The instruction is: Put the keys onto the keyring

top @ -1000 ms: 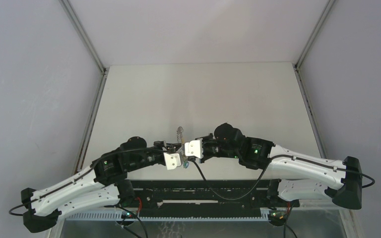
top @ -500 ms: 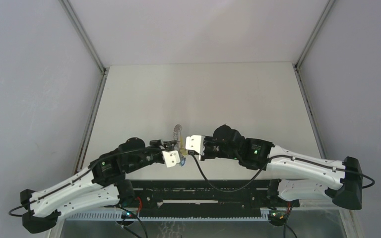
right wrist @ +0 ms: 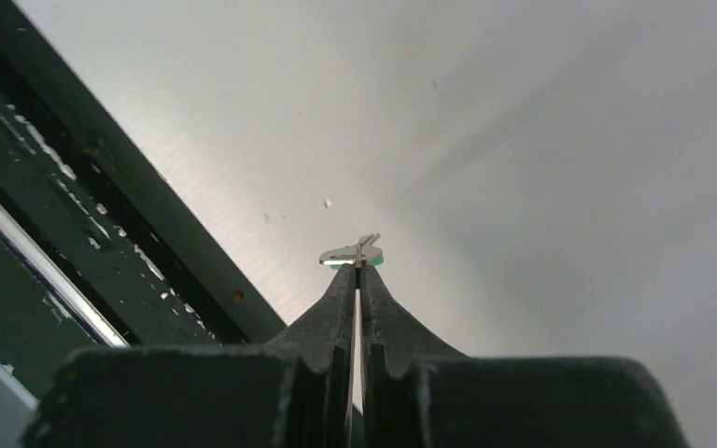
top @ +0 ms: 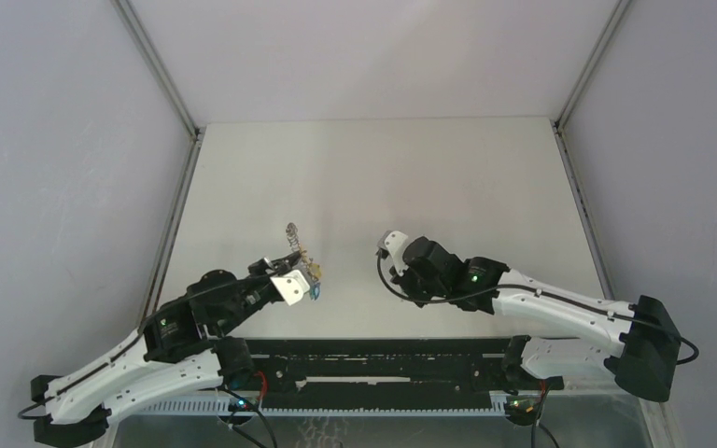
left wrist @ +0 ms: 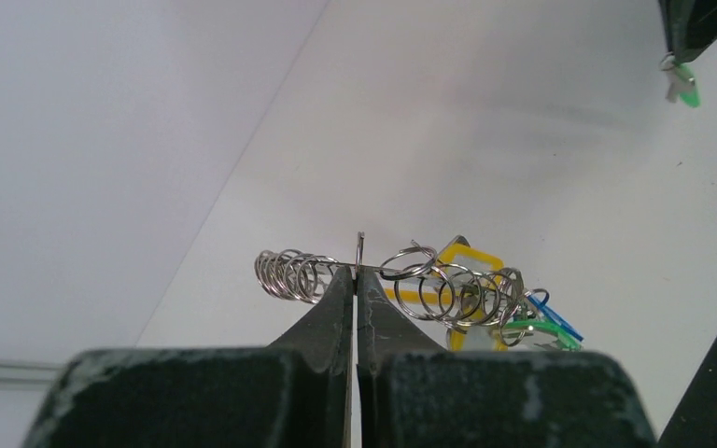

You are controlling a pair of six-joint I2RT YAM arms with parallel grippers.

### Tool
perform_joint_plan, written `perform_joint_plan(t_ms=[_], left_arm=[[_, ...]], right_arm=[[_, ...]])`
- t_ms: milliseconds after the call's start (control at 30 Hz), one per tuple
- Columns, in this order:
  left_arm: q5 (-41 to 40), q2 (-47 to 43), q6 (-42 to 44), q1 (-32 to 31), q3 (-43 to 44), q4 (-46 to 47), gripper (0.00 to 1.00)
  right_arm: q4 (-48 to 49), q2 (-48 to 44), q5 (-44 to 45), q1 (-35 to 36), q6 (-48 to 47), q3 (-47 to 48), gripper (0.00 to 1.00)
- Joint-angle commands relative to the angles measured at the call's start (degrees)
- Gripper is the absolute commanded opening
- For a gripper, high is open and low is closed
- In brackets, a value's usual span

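My left gripper (left wrist: 357, 271) is shut on the keyring (left wrist: 289, 273), a string of thin silvery coiled rings with a yellow band (left wrist: 471, 255). A blue key (left wrist: 553, 318) and a green key (left wrist: 543, 329) hang at the string's right end. From above, the left gripper (top: 299, 262) holds the keyring (top: 291, 233) over the table's near left, the ring string pointing away. My right gripper (right wrist: 358, 265) is shut on a small key with a green head (right wrist: 353, 254). It (top: 388, 246) stands apart to the right, and its green key (left wrist: 683, 86) shows in the left wrist view.
The pale table (top: 383, 177) is walled by grey panels on both sides and at the back. A black mounting rail (top: 383, 359) runs along the near edge below both arms and shows as a dark bar (right wrist: 103, 187) beside the right gripper.
The two grippers, close together a second ago, have moved apart. The left one went left with the keyring. The right one drew back and turned, with the green key in it.
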Motion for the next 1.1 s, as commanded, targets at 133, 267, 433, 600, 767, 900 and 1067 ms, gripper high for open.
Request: perform_joint_plan(t_ms=[133,267,433,600,767,900,1067], left_arm=[[-3.3,-1.2,-0.48,-0.01,-0.45,3.03,0.0],[-2.08,-1.21,-0.62,0.43,-0.75,3.7,0.0],[2.12,-1.49,-1.87,3.18,-1.07,4.7,0.0],[6.33,-1.85,-2.71,6.45,-1.01,5.39,0.0],[7.09,-2.0,-2.93,7.08,-1.35,5.75,0.0],[7.82,-1.68,-3.03,7.17,-1.36,5.84,0.0],[7.93,-1.64,-3.12,7.25,-1.49,6.0,0.0]], right_arm=[[-5.91,3.97,0.45,-3.37,13.79,-0.27,0.0],[-4.56,9.5,-0.55,-6.2,13.33,1.23,0.0],[-1.0,18.15,0.6,-8.3,10.86,4.96,0.0],[1.41,26.68,0.38,-9.75,8.88,9.59,0.0],[3.76,31.72,0.21,-10.14,7.61,13.07,0.0],[3.95,34.86,-0.48,-11.04,7.81,15.28,0.0],[3.6,35.36,-0.2,-11.31,8.79,15.66,0.03]])
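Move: The green-tagged key is already pinched in the right fingers, hanging a couple of centimetres below them. The bare table spot it is taken to lies about 8 cm ahead of the right hand, 1 cm to its left and 11 cm below. The left hand's keyring is some 14 cm left of the right hand, 1 cm ahead and 13 cm higher. From the left hand, that spot is roughly 7 cm ahead, 14 cm right and 25 cm below. Down about 10 cm goes the right hand with the tagged key still pinched, first veering some 3 cm right, then sweeping about 8 cm forward and back left as it slows over the bare table. The wrist turns clockwise by nearly 20 degrees and points the fingers more steeply down, bringing the key onto the tabletop. The left hand keeps its grip on the keyring, nearly still. ##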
